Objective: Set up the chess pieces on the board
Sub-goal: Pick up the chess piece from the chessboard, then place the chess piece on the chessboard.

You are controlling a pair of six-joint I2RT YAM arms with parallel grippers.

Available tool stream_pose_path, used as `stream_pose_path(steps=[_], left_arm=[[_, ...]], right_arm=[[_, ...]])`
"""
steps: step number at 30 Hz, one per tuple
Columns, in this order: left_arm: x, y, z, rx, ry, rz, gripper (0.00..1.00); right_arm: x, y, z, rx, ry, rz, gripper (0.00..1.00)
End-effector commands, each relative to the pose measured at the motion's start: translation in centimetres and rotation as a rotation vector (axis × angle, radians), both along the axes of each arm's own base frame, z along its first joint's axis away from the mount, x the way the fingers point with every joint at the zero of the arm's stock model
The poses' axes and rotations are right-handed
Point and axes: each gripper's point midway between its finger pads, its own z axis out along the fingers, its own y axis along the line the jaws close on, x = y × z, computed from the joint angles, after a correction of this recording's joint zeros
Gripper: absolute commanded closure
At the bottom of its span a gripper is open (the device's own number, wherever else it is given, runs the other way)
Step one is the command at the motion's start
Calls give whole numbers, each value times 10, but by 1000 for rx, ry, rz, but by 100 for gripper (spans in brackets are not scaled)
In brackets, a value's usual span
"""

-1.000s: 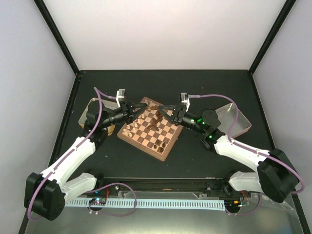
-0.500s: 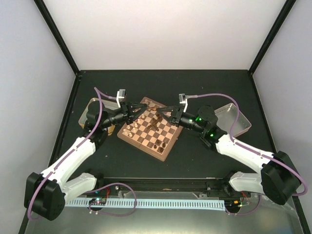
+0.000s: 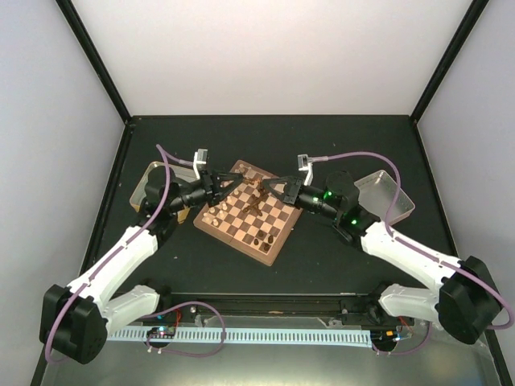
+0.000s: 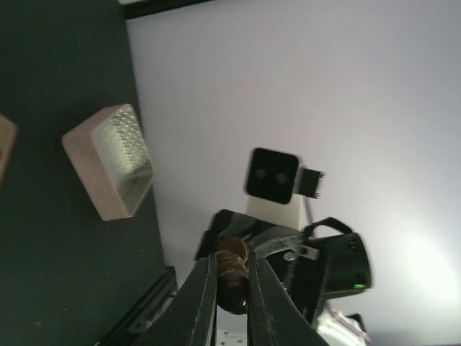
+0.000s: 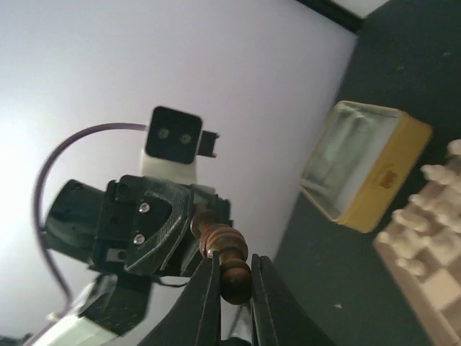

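Observation:
The board [image 3: 278,248] lies at the table's middle, turned at an angle, with chess pieces [image 3: 259,239] standing on it. Both grippers meet above its far part. One dark brown chess piece [image 4: 232,277] is clamped between the fingers of my left gripper [image 4: 231,263]. The right wrist view shows that same dark piece [image 5: 220,241] reaching from the left gripper's jaws [image 5: 144,231] into my right gripper [image 5: 235,263], which is shut on its rounded end. Seen from above, the left gripper [image 3: 232,186] and right gripper [image 3: 267,187] point at each other. Cream pieces [image 5: 425,209] stand along the board's edge [image 5: 432,288].
A shallow metal tray [image 3: 157,173] sits left of the board under the left arm, and shows in the right wrist view as a yellow-sided tray [image 5: 360,166]. Another tray [image 3: 386,193] sits to the right, also seen from the left wrist as a tray [image 4: 108,162]. Black frame posts stand at the corners.
The right gripper opened wider, then shut on the dark piece that the left gripper holds. Its wrist shifted slightly away from the left gripper. The left arm stayed still.

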Motion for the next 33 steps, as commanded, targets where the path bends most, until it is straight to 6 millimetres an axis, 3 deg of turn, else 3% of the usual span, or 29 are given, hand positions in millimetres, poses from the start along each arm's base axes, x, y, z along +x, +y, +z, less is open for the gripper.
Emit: stream_pose_path(steps=[1,2,4,7,12,19,33], left_arm=[[10,13,-12,163,-83,103,98],[12,19,-24,238,-78,138,98],[15,33,-40,367,-101,202,99],[16,51,-62,530,-125,258,99],[16,71,-78,694,-160,304,98],[16,81,-80,764,-179,329,98],[13,84,-78,784,-213,326,98]], right_arm=[[17,-16,-28,-277,-43,-92,98],[22,-21,-37,-375,-50,-111,98],[27,-42,-83,-653,-1,-135,98],[34,-67,-126,-963,33,-128,98],[42,-77,-167,-1226,64,-51,97],[60,-69,-191,-1419,71,-15,97],[79,-47,-217,-1514,79,54,95]])
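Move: Each hand already holds a dark piece up in the air, fingers level and facing the other's. The right hand's place is the free squares by the board's right edge, about 7 cm ahead, 5 cm to its right and 26 cm down. Beyond them stand a dark pawn (11 ahead, 4 right) and the knight (10 ahead, 7 right); the heap of fallen dark pieces lies 9 ahead, 2 left. From the left hand those squares lie 6 ahead, 10 right, 27 below. Still pinching its dark piece, the right hand swings its fingers from sideways to nearly straight down (some 85 degrees) and drops about 22 cm towards the free squares beside the standing pawn and knight, also going forward and a little right, quickly first and then easing. The left hand keeps its own piece and draws away, down and left about 13 cm, its fingers dipping some 45 degrees. ##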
